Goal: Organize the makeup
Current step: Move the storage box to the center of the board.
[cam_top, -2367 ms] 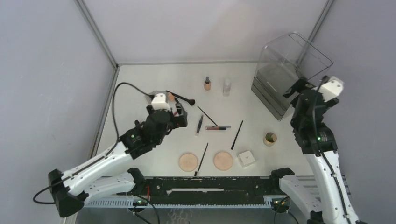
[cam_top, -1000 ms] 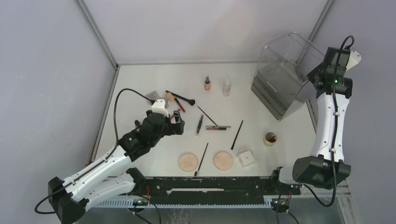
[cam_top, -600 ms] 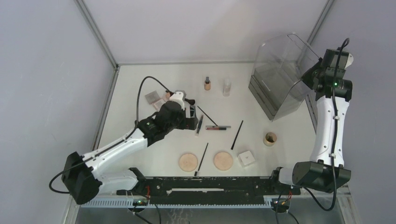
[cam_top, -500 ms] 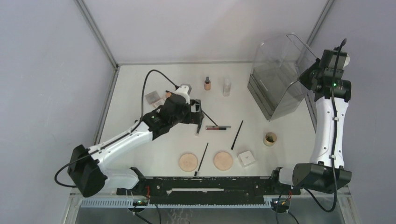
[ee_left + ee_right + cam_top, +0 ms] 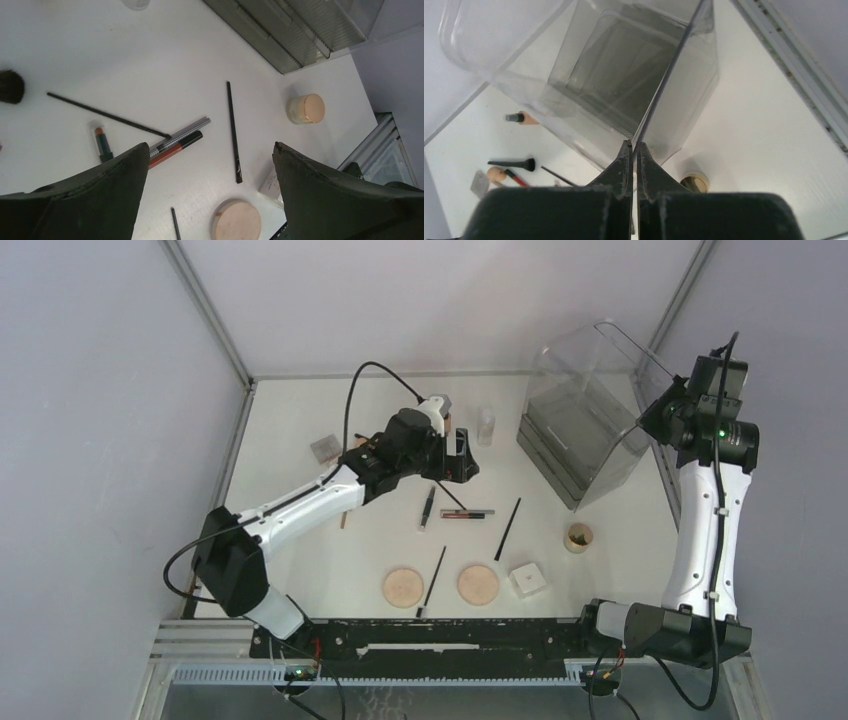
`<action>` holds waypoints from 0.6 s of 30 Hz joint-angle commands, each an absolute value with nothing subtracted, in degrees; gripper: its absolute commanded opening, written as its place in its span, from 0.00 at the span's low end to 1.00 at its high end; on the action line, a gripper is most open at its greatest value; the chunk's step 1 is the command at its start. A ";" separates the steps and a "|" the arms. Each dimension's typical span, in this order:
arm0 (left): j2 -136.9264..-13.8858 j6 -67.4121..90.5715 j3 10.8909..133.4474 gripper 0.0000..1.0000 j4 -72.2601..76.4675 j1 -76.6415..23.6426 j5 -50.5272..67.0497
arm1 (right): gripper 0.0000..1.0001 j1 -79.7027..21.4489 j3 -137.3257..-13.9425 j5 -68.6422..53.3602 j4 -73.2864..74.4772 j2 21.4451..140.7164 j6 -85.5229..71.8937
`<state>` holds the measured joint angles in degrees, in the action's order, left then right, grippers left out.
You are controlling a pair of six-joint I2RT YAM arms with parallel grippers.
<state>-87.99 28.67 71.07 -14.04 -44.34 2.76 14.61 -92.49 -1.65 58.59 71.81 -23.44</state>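
The makeup lies spread over the white table: a thin black brush [image 5: 443, 490], a red lip stick [image 5: 467, 514], a black pencil [image 5: 507, 529], two round tan puffs [image 5: 404, 587] [image 5: 478, 584], a white box [image 5: 527, 579] and a square compact [image 5: 324, 448]. My left gripper [image 5: 462, 454] hangs open above the back middle, holding nothing. Below it the left wrist view shows the pencil [image 5: 233, 132], the lip stick [image 5: 175, 148] and a puff [image 5: 236, 220]. My right gripper [image 5: 633, 145] is shut on the thin wall edge of the clear bin [image 5: 589, 65], which stands tilted.
The clear bin [image 5: 580, 420] sits at the back right, near the right wall. A small round jar [image 5: 578, 536] stands in front of it. A clear bottle [image 5: 486, 426] and a tan bottle [image 5: 447, 421] stand at the back middle, close to the left gripper.
The left arm has swung from the left side to the back middle, still open. The right gripper has dragged the bin a little to the left.
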 commanded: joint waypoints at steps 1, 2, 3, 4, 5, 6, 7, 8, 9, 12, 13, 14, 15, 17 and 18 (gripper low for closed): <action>-91.81 30.54 77.72 0.96 -11.69 -44.67 7.09 | 0.00 15.03 -91.46 3.36 59.75 68.44 -18.46; -92.57 30.65 78.63 0.96 -11.71 -44.79 7.27 | 0.00 15.11 -91.22 3.45 59.36 68.46 -18.36; -93.46 30.68 79.65 0.99 -11.58 -44.94 7.88 | 0.00 15.17 -91.15 3.40 59.00 68.54 -18.21; -94.52 30.97 80.69 1.00 -11.52 -45.18 8.14 | 0.00 15.25 -91.26 3.26 58.63 68.55 -18.18; -95.51 31.47 81.83 1.00 -11.47 -45.44 8.42 | 0.00 15.21 -91.30 2.69 58.11 68.55 -18.38; -96.64 32.37 82.71 1.00 -11.10 -45.81 8.45 | 0.00 15.25 -91.25 1.26 57.53 68.48 -18.59; -97.74 33.95 83.47 1.00 -10.42 -46.18 8.39 | 0.00 15.29 -91.35 -0.26 57.17 68.64 -18.86; -98.87 36.16 83.79 0.99 -9.09 -46.41 8.49 | 0.00 15.29 -91.47 -1.67 56.96 68.83 -19.34; -100.01 38.73 83.81 0.97 -7.04 -46.67 9.19 | 0.03 15.29 -91.42 -3.24 56.70 69.05 -19.68; -103.34 45.58 83.14 0.95 0.51 -47.93 9.57 | 0.33 15.22 -90.48 -7.24 55.23 68.80 -21.19; -104.46 47.31 83.10 0.95 2.07 -48.31 8.91 | 0.42 15.21 -89.92 -7.86 54.55 68.24 -21.64; -105.43 49.21 83.40 0.95 2.83 -48.60 7.95 | 0.45 15.22 -89.43 -8.13 54.14 67.49 -22.04; -106.25 50.94 83.44 0.94 3.73 -48.79 6.95 | 0.47 15.21 -89.13 -7.89 53.87 66.30 -22.32; -107.42 54.95 82.06 0.91 6.74 -48.87 5.37 | 0.57 15.21 -88.28 -5.80 53.57 63.93 -22.91; -107.72 57.58 80.89 0.87 8.39 -48.87 4.11 | 0.64 15.16 -87.72 -4.73 53.44 62.65 -23.08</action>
<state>-106.67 46.68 80.49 -1.21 -48.49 7.35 15.44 -88.58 -4.60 56.77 68.16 -21.67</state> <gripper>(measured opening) 0.921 0.542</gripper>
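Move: Ahead and to the right of the open left hand stands the storage box, its middle about 12 cm farther out, 26 cm right and 8 cm lower. The clear bottle is some 14 cm ahead and 4 cm right of that hand, the jar 7 cm back and 21 cm right, both near table height. From the right hand, shut on the lid's rim, the box's middle lies about 11 cm ahead, 3 cm left and 18 cm below. Sweeping about 10 cm to the right with its fingers still wide open, the left hand closes in on the drawer side of the storage box, dipping some 3 cm towards the end as its fingers tip downward. The right hand draws the rim back and right a little over 1 cm, then opens about halfway around it, letting go while drifting nearly 2 cm left. ##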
